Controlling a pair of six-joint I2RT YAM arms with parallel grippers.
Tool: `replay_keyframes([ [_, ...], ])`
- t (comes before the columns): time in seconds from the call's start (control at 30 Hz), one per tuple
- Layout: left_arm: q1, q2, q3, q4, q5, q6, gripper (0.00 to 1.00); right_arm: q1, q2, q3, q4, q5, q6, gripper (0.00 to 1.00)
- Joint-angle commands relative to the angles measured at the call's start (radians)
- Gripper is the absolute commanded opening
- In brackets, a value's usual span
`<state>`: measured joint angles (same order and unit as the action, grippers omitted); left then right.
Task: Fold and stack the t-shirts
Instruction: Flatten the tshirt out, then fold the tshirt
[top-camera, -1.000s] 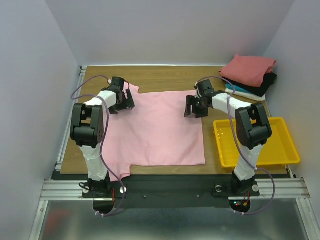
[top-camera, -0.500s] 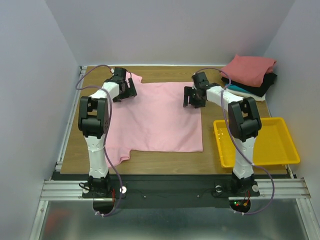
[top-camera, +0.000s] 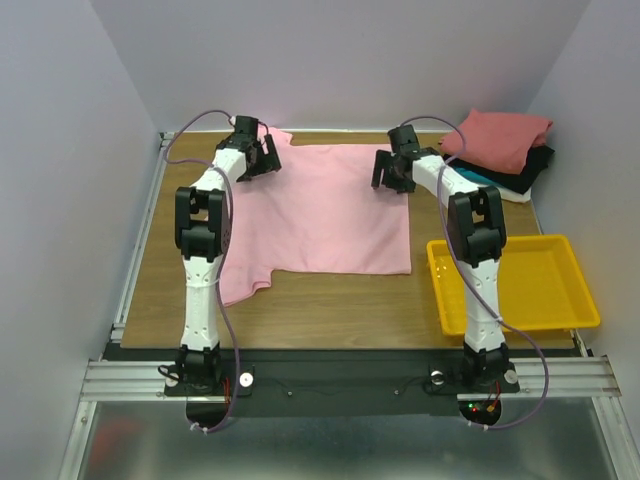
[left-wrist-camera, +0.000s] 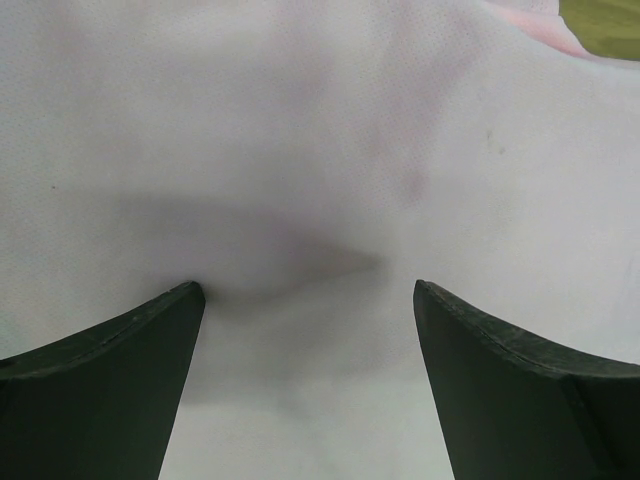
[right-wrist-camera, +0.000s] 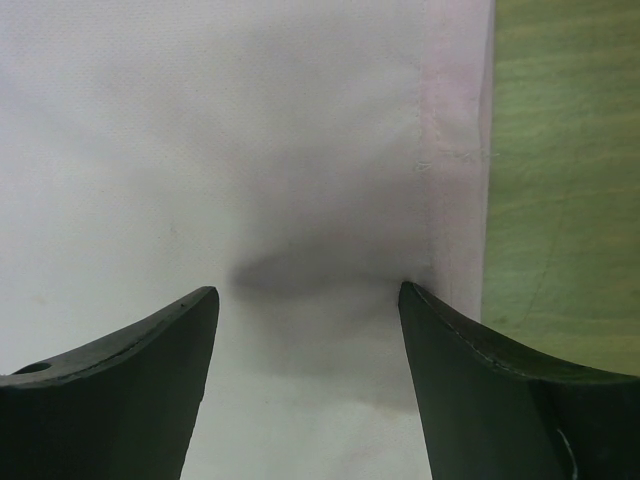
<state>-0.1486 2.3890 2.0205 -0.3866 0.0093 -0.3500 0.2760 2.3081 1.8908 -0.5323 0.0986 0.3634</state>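
Note:
A light pink t-shirt (top-camera: 320, 215) lies spread flat on the wooden table, one sleeve at the near left. My left gripper (top-camera: 262, 160) is open at the shirt's far left corner, fingertips down on the cloth (left-wrist-camera: 300, 150). My right gripper (top-camera: 392, 172) is open at the far right corner, just inside the hemmed edge (right-wrist-camera: 455, 150). In each wrist view the jaws stand wide apart with flat pink cloth between them, around the left gripper (left-wrist-camera: 308, 290) and the right gripper (right-wrist-camera: 308, 290). A folded stack sits at the back right: dusty red tee (top-camera: 497, 137) on black (top-camera: 535, 163) and teal (top-camera: 480, 178).
A yellow plastic tray (top-camera: 590, 300) stands at the right, near the right arm's base. Grey walls close the table on the left, back and right. Bare wood (right-wrist-camera: 560, 180) shows beside the shirt's right edge and along the near side of the table (top-camera: 340, 310).
Both grippers have moved away from the bases toward the back wall, and the pink shirt has slid back with them. Both arms are now stretched out further.

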Motion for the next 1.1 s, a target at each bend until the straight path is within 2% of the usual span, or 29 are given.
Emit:
replay_keyframes([
  [0.0,0.011,0.078,0.121,-0.08,0.034,0.011,0.99,-0.026,0.086,0.06,-0.098,0.016,0.0,0.8],
  [0.13,0.011,0.102,0.21,-0.087,0.064,0.025,0.99,-0.027,0.117,0.114,-0.109,-0.023,-0.009,0.8],
  [0.2,0.006,0.075,0.201,-0.066,0.055,0.032,0.99,-0.027,0.113,0.128,-0.107,-0.069,-0.027,0.81],
  [0.3,0.0,-0.046,0.109,0.001,0.002,0.054,0.99,-0.029,0.08,0.152,-0.109,-0.094,-0.043,0.82],
  [0.4,0.0,-0.229,-0.046,0.046,-0.069,0.052,0.99,-0.027,0.013,0.154,-0.109,-0.094,-0.06,0.82],
  [0.47,-0.002,-0.388,-0.205,0.083,-0.17,0.023,0.99,-0.027,-0.06,0.122,-0.107,-0.094,-0.073,0.83],
  [0.5,-0.002,-0.443,-0.267,0.087,-0.195,0.01,0.99,-0.027,-0.087,0.105,-0.107,-0.094,-0.078,0.83],
  [0.53,-0.002,-0.496,-0.39,0.089,-0.222,-0.007,0.99,-0.029,-0.111,0.087,-0.107,-0.092,-0.08,0.84],
  [0.57,-0.003,-0.598,-0.455,0.091,-0.25,-0.041,0.99,-0.028,-0.142,0.062,-0.106,-0.092,-0.083,0.84],
  [0.63,-0.008,-0.733,-0.639,0.081,-0.314,-0.079,0.99,-0.029,-0.218,-0.013,-0.106,-0.132,-0.083,0.83],
  [0.73,-0.034,-0.853,-0.828,0.005,-0.396,-0.165,0.99,-0.026,-0.308,-0.128,-0.107,-0.171,-0.07,0.84],
  [0.87,-0.106,-0.962,-0.988,-0.122,-0.483,-0.337,0.98,-0.026,-0.407,-0.28,-0.106,-0.223,-0.06,0.84],
  [0.9,-0.132,-0.985,-1.011,-0.168,-0.508,-0.434,0.98,-0.026,-0.427,-0.307,-0.106,-0.232,-0.058,0.84],
  [1.07,-0.183,-1.114,-1.141,-0.235,-0.519,-0.679,0.99,-0.026,-0.541,-0.45,-0.104,-0.244,-0.064,0.84],
])
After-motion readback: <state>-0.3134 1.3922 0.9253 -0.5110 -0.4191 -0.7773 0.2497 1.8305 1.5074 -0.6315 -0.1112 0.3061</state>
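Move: The shirt's near-left sleeve lies about 35 cm back from the left hand and 3 cm to its left, at cloth level a centimetre or two below it; the far-left sleeve is some 10 cm ahead and 7 cm to the right. From the right hand, the shirt's near-right corner is roughly 30 cm back and 6 cm right, with the folded stack about 7 cm ahead and 35 cm right. After nudging forward 2 cm, both open hands rise and retreat, left 28 cm towards the near-left sleeve, right 11. ##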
